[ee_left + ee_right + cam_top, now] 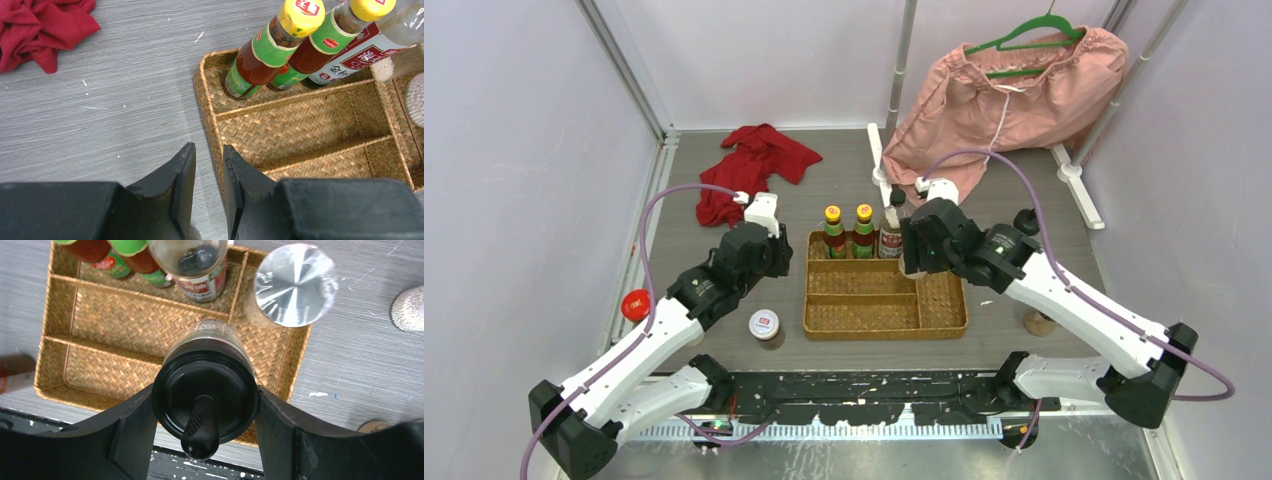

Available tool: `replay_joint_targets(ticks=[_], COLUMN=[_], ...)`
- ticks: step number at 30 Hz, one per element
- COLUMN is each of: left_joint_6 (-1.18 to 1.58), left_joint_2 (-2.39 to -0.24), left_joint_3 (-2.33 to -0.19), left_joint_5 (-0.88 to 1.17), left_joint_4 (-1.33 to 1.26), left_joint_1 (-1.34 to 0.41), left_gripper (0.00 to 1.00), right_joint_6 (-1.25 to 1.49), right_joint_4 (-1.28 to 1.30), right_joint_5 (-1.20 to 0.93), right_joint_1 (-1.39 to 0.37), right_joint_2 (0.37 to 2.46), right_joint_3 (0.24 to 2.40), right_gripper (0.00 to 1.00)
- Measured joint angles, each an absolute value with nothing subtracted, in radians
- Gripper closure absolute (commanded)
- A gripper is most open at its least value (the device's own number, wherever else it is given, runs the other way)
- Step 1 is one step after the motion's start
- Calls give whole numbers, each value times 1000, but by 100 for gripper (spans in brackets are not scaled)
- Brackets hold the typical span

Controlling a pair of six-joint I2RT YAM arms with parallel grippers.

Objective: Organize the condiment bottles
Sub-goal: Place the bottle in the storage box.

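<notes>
Two green-labelled, yellow-capped sauces and a taller black-capped clear bottle stand in the back compartment of the wicker tray. A silver-lidded shaker stands in the tray's right compartment. My right gripper is shut on a black-lidded shaker, held upright above the right part of the tray. My left gripper hovers at the tray's left rim, its jaws a narrow gap apart and empty. A white-lidded jar and a red-lidded jar stand on the table left of the tray.
A red cloth lies at the back left. A pink garment hangs on a green hanger at the back right, over a white rack foot. A small brown jar stands right of the tray.
</notes>
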State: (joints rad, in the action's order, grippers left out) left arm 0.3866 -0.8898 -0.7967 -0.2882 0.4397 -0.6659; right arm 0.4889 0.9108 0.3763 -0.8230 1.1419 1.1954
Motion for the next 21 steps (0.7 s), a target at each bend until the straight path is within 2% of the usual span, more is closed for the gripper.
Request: replay_joint_targets(ticks=[10,21], left_joint_6=[386,387], left_joint_2=[-890,-890], left_joint_3=[-797,-797], left_joint_5=[-288,-288], left_joint_4=[440,440], left_joint_1=[-666,-666], left_gripper=[72,72], right_joint_6=[489,489], right_joint_4=[908,778], right_joint_5=[391,410], right_joint_1=[-926,-934], right_joint_2=[1336,1354], right_joint_3=[1209,1142], right_gripper=[51,51])
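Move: The right hand holds the black-capped bottle by its lid. The free right end of the box's middle compartment lies about 6 cm to this hand's left, 2 cm ahead and 19 cm below. The clear vinegar bottle stands about 6 cm left and 10 ahead, the near sauce bottle some 12 left and 10 ahead, and the steel-lidded jar about 3 right and 9 ahead. From the idle left hand that compartment end is roughly 25 cm right, 3 ahead and 18 below. Down and to the left, the right hand carries the black-capped bottle from above the divider of the right-hand column towards the right end of the middle compartment, sinking about 6 cm and going some 5 cm left, quick at first and then easing. The wrist turns less than 10 degrees, its left side dipping, while the fingers keep their hold on the black lid. ##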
